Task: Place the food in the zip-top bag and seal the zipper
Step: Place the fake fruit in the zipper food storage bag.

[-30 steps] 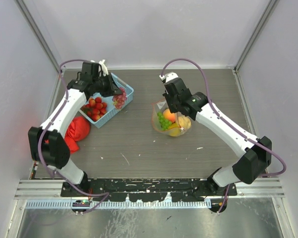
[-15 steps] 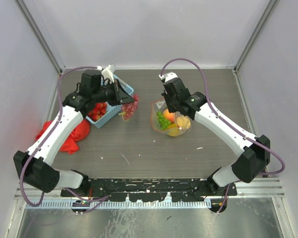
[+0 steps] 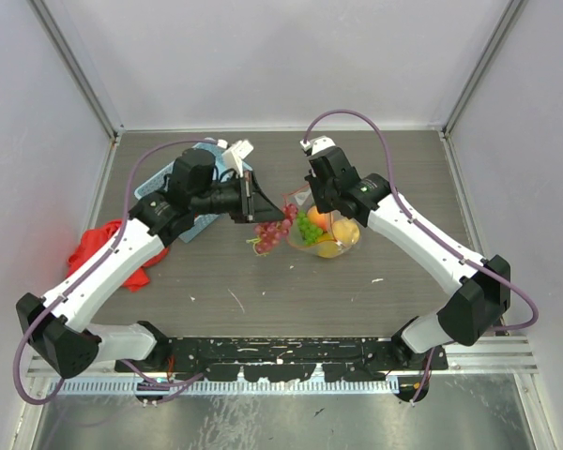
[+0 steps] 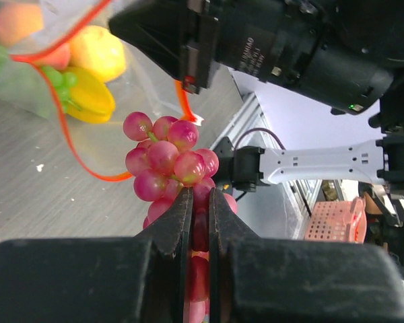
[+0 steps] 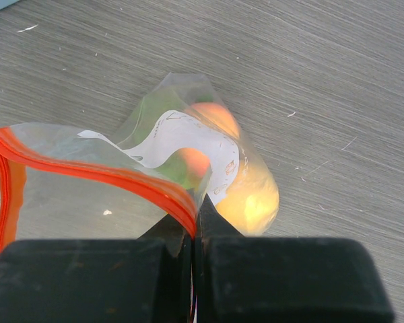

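The clear zip-top bag (image 3: 325, 232) lies mid-table with green grapes (image 3: 308, 228), a peach (image 3: 319, 217) and a lemon (image 3: 346, 232) inside. My right gripper (image 3: 311, 194) is shut on its mouth edge, pinching the red-orange zipper (image 5: 87, 173) and holding the mouth up; the white label (image 5: 188, 145) shows through the plastic. My left gripper (image 4: 200, 202) is shut on a bunch of red grapes (image 4: 165, 158). The bunch (image 3: 270, 233) hangs just left of the bag's mouth, outside it.
A light-blue mesh basket (image 3: 151, 184) sits at the back left, mostly hidden under my left arm. A red cloth (image 3: 96, 251) lies at the left edge. Grey walls close in the table on three sides.
My left arm swung right from the basket, carrying the red grapes across to the bag's mouth. The right gripper kept its hold on the bag's edge.
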{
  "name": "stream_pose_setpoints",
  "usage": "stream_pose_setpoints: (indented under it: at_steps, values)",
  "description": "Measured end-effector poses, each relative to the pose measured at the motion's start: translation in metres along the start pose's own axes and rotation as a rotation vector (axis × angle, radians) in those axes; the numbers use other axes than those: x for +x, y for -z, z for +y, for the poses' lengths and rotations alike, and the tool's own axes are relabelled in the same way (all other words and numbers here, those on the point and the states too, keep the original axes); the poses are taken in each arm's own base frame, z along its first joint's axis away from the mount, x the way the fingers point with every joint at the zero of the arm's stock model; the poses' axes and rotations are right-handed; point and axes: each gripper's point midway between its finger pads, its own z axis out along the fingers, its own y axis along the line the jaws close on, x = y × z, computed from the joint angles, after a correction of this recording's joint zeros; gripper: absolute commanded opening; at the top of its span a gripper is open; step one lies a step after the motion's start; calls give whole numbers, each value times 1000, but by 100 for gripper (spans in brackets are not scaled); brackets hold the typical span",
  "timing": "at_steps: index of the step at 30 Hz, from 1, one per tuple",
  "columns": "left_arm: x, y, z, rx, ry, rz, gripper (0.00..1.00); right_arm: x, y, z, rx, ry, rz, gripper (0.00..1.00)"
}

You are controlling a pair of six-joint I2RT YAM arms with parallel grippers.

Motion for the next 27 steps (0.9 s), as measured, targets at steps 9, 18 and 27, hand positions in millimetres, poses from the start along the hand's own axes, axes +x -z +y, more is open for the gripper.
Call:
stream_pose_setpoints:
  at_steps: [9, 18, 27]
  values:
    - [19, -41, 0, 18, 59, 80, 0, 0, 0, 2, -12, -7, 2, 1]
    - [29, -77, 34, -93, 197, 105, 0, 0, 1, 4, -21, -14, 1, 1]
    - [4, -93, 51, -187, 289, -13, 1, 0, 8, 8, -55, -35, -7, 1]
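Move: The bunch of red grapes is already held in the left fingers; the open bag mouth it is bound for lies about 7 cm to that hand's right, 7 cm ahead and 10 cm below. Green grapes in the bag are some 10 cm ahead, 6 cm right and 23 cm down, the peach about 12 cm ahead, 9 cm right and 22 cm down. From the right hand, which already pinches the bag's rim, the mouth is 5 cm left, 1 cm back and 2 cm lower. The red grapes are carried by the left hand to the right and then down to the bag's mouth, some 5 cm right and 7 cm lower, then forward about 5 cm under the orange zipper edge, its shut fingers keeping their grip. Meanwhile the wrist rolls some 15 degrees and swings a little counter-clockwise. The right hand holds the rim nearly still. ##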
